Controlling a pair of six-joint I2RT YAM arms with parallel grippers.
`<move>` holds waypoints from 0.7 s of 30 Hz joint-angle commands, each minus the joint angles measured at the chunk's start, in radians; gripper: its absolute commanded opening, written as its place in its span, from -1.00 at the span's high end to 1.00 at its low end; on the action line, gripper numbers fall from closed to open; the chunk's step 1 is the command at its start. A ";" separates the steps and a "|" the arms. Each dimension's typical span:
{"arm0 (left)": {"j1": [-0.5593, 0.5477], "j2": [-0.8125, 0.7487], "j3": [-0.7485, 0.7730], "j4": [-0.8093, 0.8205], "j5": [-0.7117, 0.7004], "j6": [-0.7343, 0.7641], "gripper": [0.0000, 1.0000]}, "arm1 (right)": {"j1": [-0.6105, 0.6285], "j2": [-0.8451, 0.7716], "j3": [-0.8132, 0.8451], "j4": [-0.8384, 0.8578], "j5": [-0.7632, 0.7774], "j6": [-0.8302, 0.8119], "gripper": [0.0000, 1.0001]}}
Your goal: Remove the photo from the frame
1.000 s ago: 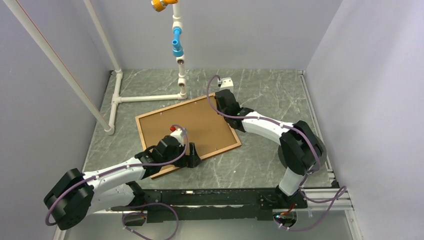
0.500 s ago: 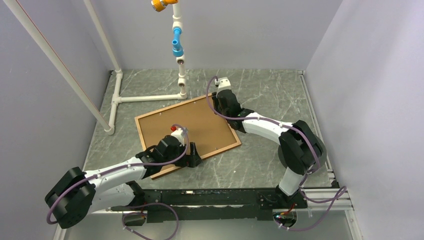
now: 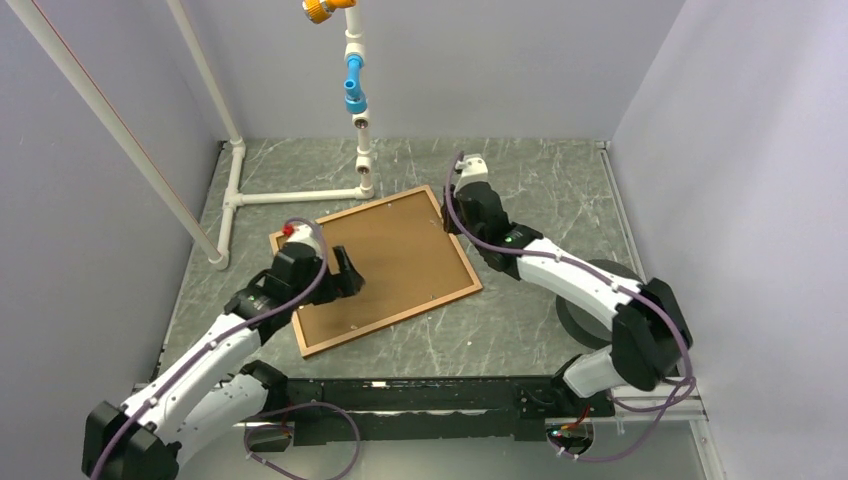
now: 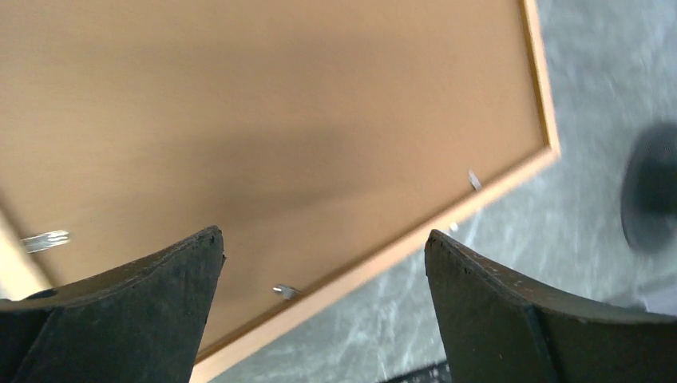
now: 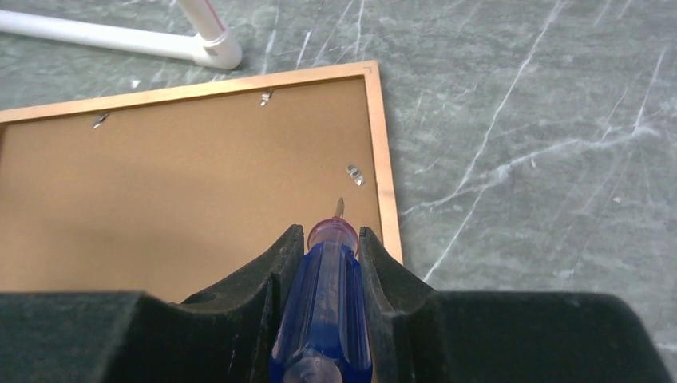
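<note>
The frame [image 3: 400, 320] lies face down on the table, its brown backing board [image 3: 390, 255] up, so the photo is hidden. My left gripper [image 3: 345, 272] hovers open over the board's left part; the left wrist view has the board [image 4: 279, 120], the frame's border [image 4: 399, 247] and a small metal clip [image 4: 284, 290] between the spread fingers [image 4: 323, 239]. My right gripper [image 3: 453, 207] is by the frame's right side, shut on a blue screwdriver [image 5: 326, 295]. The screwdriver's tip hangs over the board just short of a clip [image 5: 354, 173] beside the border [image 5: 383, 159].
A white pipe structure [image 3: 290, 197] lies on the table behind the frame, with an upright carrying a blue fitting [image 3: 354, 88] near the frame's far corner. A slanted white pipe [image 3: 120, 130] crosses the left side. Walls close in left, right and behind.
My left arm has lifted from the frame's near edge and swung left and back over the board, still open. My right gripper shifted slightly right along the frame's edge, still holding the screwdriver.
</note>
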 commanded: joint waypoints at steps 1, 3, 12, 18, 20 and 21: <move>0.103 -0.036 0.061 -0.219 -0.216 -0.025 -0.99 | 0.003 -0.089 -0.069 -0.051 -0.097 0.069 1.00; 0.165 -0.031 0.054 -0.232 -0.247 -0.038 -0.99 | 0.003 -0.105 -0.092 -0.052 -0.129 0.089 1.00; 0.449 -0.015 -0.078 -0.120 -0.154 -0.096 -0.96 | 0.005 -0.151 -0.142 -0.037 -0.204 0.080 1.00; 0.514 0.026 -0.162 0.011 -0.179 -0.096 -0.64 | 0.003 -0.184 -0.168 -0.021 -0.217 0.074 1.00; 0.524 0.042 -0.184 0.056 -0.193 -0.087 -0.44 | 0.004 -0.192 -0.179 -0.014 -0.227 0.078 1.00; 0.525 0.049 -0.193 0.083 -0.197 -0.081 -0.34 | 0.005 -0.195 -0.187 -0.011 -0.232 0.080 1.00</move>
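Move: The frame lies face down. Its left edge, which the left hand goes for, is some 15 cm to that hand's left, about level in reach and 10 cm below; the left-edge tab sits about 13 cm left and 2 cm back, the near-left tab about 5 cm straight back. From the right hand, the near-right tab is about 11 cm back, 3 cm left and 17 cm down, the far-right tab about 7 cm ahead and 3 cm left. Leftward, fast, the left hand sweeps some 15 cm over the frame's back to its left edge, sinking about 8 cm mostly in the later part, turning roughly 40 degrees counter-clockwise and starting to close its wide-open fingers above the edge. The right hand, still gripping the screwdriver, draws back towards the near side and sinks slightly, tilting and turning a little. ##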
